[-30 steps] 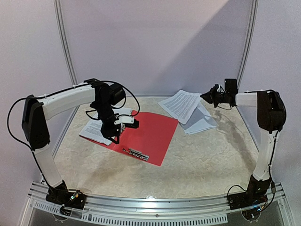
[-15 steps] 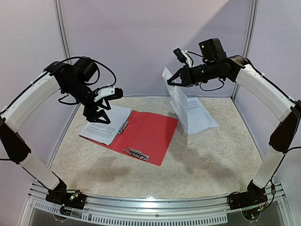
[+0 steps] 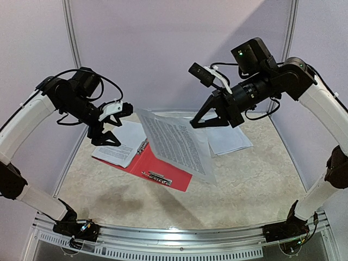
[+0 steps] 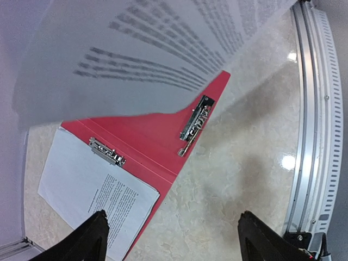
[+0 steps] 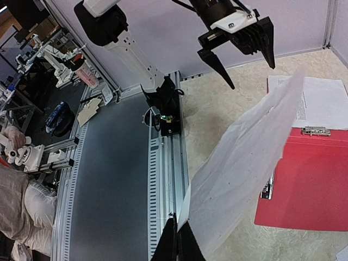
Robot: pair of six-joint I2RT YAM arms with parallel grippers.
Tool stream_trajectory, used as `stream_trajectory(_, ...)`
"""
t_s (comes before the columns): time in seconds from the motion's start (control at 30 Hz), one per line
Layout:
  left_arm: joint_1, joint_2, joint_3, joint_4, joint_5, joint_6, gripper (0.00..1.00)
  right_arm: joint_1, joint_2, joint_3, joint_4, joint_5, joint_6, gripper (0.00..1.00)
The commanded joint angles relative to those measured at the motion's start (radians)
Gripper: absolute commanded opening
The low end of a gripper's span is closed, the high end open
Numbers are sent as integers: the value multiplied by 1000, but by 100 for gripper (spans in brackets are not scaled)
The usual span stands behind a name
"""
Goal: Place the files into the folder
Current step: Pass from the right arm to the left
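Observation:
The red folder [image 3: 169, 167] lies open on the table, with a silver clip [image 3: 159, 177] near its front edge. One of the files [image 3: 120, 142], a printed sheet, rests on its left half. My right gripper [image 3: 197, 124] is shut on the corner of another printed sheet [image 3: 176, 144], which hangs in the air, tilted, over the folder. In the right wrist view the jaws [image 5: 176, 228] pinch that sheet's edge [image 5: 239, 168]. My left gripper [image 3: 106, 133] hovers open and empty above the left sheet [image 4: 92, 190]. More files [image 3: 231, 138] lie at the back right.
An aluminium rail [image 3: 179, 236] runs along the table's near edge, also in the left wrist view [image 4: 312, 109]. Pale walls close the back and sides. The held sheet blocks much of the left wrist view [image 4: 163, 49].
My right arm has lifted a sheet off the back-right stack and swung it left over the folder. My left gripper has risen off the folder and opened wider.

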Motion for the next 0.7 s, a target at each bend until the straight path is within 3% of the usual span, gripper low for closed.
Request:
stream_trajectory(0.0,53,-28,-74,91,57,-17,84,5,-22,-5,-23,-6,-21,0)
stream_trajectory(0.13,174,-56,-143,228,345,-141,85,4,-54,-13,1,-15,-18,0)
stream_trajectory(0.23,198,-63,-194,300,550,-206,85,3,-65,-10,12,-17,-28,0)
stream_trajectory(0.43,196,-65,-240,266,829,-161,83,5,-89,-6,25,-2,-44,0)
stream_trajectory(0.5,197,-62,-242,272,868,-173,75,4,-96,-10,31,1,-49,0)
stream_trajectory(0.67,171,-59,-225,277,915,-212,40,4,-103,-20,45,8,-52,0)
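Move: Hanging from the right fingers, the held sheet has its middle roughly 16 cm to the left hand's right, 9 cm nearer the base and 3 cm higher. The open folder's middle lies about 14 cm ahead of the left hand, 5 cm to its right and 27 cm below. From the right hand, the sheet's middle is 6 cm left, level fore and aft, 9 cm lower; the loose papers are 34 cm ahead, 11 cm right, 40 cm below. Swinging its fingers some 40 degrees from steeply down to pointing right at the sheet, the left hand first eases about 2 cm forward, then goes up, back and right by roughly 4 cm each, bringing the sheet's upper left corner between its open fingers and closing them about halfway. The right hand keeps its pinch and rises about 3 cm, drifting slightly right and back. ##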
